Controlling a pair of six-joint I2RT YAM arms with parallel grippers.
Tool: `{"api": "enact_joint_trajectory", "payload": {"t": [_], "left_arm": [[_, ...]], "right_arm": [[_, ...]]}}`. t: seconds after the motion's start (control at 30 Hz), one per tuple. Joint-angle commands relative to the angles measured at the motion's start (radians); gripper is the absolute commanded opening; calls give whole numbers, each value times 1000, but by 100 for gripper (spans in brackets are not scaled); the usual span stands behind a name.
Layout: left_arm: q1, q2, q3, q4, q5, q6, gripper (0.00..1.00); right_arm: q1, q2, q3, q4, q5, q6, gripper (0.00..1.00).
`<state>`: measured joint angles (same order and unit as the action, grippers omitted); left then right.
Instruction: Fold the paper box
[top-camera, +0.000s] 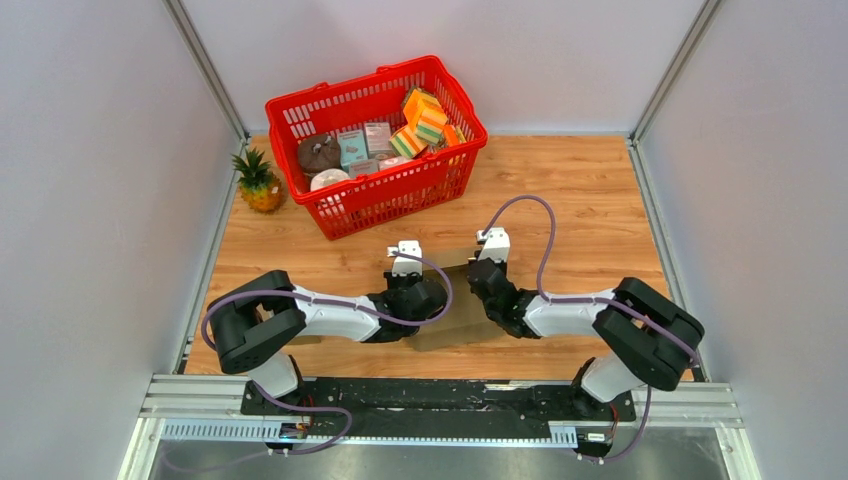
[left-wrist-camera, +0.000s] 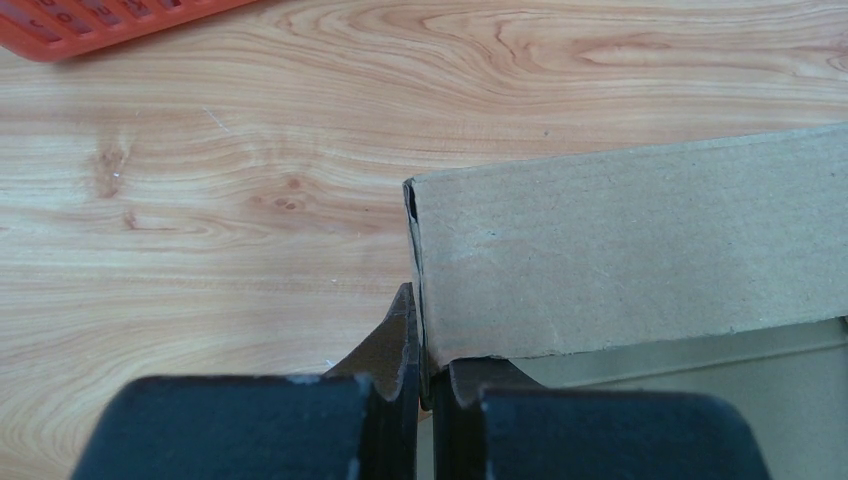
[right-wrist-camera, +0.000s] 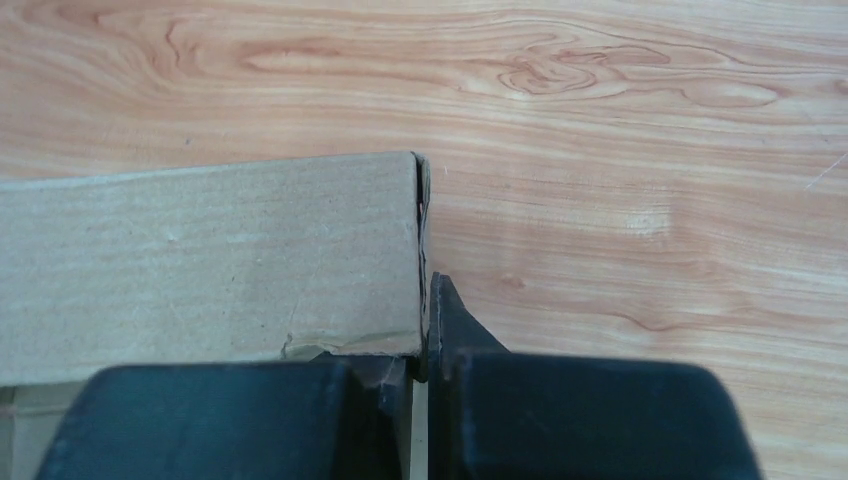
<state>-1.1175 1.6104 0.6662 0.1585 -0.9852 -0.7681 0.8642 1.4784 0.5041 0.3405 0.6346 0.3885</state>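
The brown paper box (top-camera: 452, 318) lies on the wooden table between my two arms, mostly covered by them in the top view. My left gripper (top-camera: 428, 296) is shut on the box's left end wall; in the left wrist view its jaws (left-wrist-camera: 426, 365) pinch the thin cardboard edge, with the box's long side wall (left-wrist-camera: 630, 250) stretching to the right. My right gripper (top-camera: 486, 288) is shut on the right end wall; in the right wrist view it (right-wrist-camera: 424, 345) clamps the cardboard corner, the side wall (right-wrist-camera: 210, 260) running left.
A red basket (top-camera: 400, 195) full of sponges and small packages stands at the back centre-left; its corner (left-wrist-camera: 90, 20) shows in the left wrist view. A small pineapple (top-camera: 258, 182) stands left of it. Grey walls close in both sides.
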Motion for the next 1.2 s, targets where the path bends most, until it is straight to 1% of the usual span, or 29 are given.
{"api": "enact_joint_trajectory", "payload": {"t": [0.0, 0.13, 0.17, 0.23, 0.27, 0.3, 0.37, 0.4, 0.53, 0.57, 0.6, 0.67, 0.73, 0.77, 0.87, 0.9, 0.93, 0.97, 1.0, 1.03, 1.07, 1.1, 1.13, 1.17], "left_arm": [[-2, -26, -10, 7, 11, -14, 0], [-2, -29, -11, 1, 5, -25, 0], [-4, -29, -10, -2, 2, -26, 0], [-2, -27, -7, -14, -9, -39, 0], [-4, -26, -4, -26, -10, -45, 0], [-4, -26, -4, -33, -13, -51, 0], [-4, -29, -2, -56, -30, -77, 0], [-2, -29, -1, -63, -35, -89, 0], [-4, -32, -1, -83, -50, -119, 0], [-2, -33, 1, -89, -50, -122, 0], [-4, -33, 1, -91, -52, -125, 0], [-4, -33, 0, -99, -56, -132, 0], [-4, -38, -2, -103, -59, -140, 0], [-4, -40, -4, -103, -59, -142, 0], [-4, -40, -7, -99, -55, -139, 0], [-2, -40, -5, -97, -55, -135, 0], [-4, -38, -5, -94, -52, -134, 0], [-4, -41, -7, -94, -50, -132, 0], [-4, -43, -7, -93, -50, -129, 0], [-4, -43, -8, -91, -50, -131, 0], [-4, -43, -8, -91, -52, -131, 0], [-2, -41, -7, -93, -52, -131, 0], [-4, -43, -5, -94, -52, -132, 0], [-4, -40, -4, -97, -53, -132, 0]], "right_arm": [[15, 91, 17, 54, 195, 167, 0], [44, 112, 56, -29, 287, 245, 0], [44, 121, 69, -94, 296, 295, 0], [61, 125, 100, -138, 325, 318, 0], [68, 129, 112, -203, 339, 335, 0], [73, 135, 128, -254, 352, 396, 0], [76, 143, 154, -346, 378, 469, 0], [76, 151, 163, -389, 381, 539, 0], [104, 203, 226, -478, 413, 631, 0], [105, 220, 250, -551, 424, 670, 0], [107, 239, 295, -586, 431, 696, 0], [108, 279, 324, -651, 442, 766, 0], [107, 290, 329, -653, 432, 786, 0], [107, 287, 321, -620, 422, 770, 0], [108, 243, 260, -505, 386, 640, 0], [105, 224, 248, -502, 379, 616, 6], [105, 203, 217, -494, 363, 583, 18], [105, 148, 200, -489, 350, 522, 31], [98, 117, 180, -477, 327, 482, 60], [90, 90, 127, -448, 250, 425, 70], [84, 27, 110, -437, 210, 365, 80], [73, 1, 90, -442, 164, 340, 96], [68, -27, 83, -469, 77, 337, 100], [71, -53, 74, -545, 42, 337, 100]]}}
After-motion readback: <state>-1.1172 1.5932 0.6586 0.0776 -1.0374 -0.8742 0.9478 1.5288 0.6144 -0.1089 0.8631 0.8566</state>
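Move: Both hands already pinch the box: the right fingers are at its far right corner, middle about 1 cm ahead, with the far strip's middle roughly 8 cm left and 1 cm ahead. The near panel lies some 14 cm back and 7 cm left, about 4 cm lower. The left fingers hold the far left corner, also about 1 cm ahead; the red basket's middle is some 17 cm ahead and 4 cm left, slightly higher. Keeping its pinch on the far right corner, the right hand turns some 25 degrees clockwise while edging about 1 cm forward and 1.5 cm left, then opens wide and backs off about 4 cm towards the robot and 4 cm to the right, sinking about 2 cm as it clears its grip. The left hand keeps the far left corner pinched throughout, drawing it about 1.5 cm left with a slight counter-clockwise turn. ##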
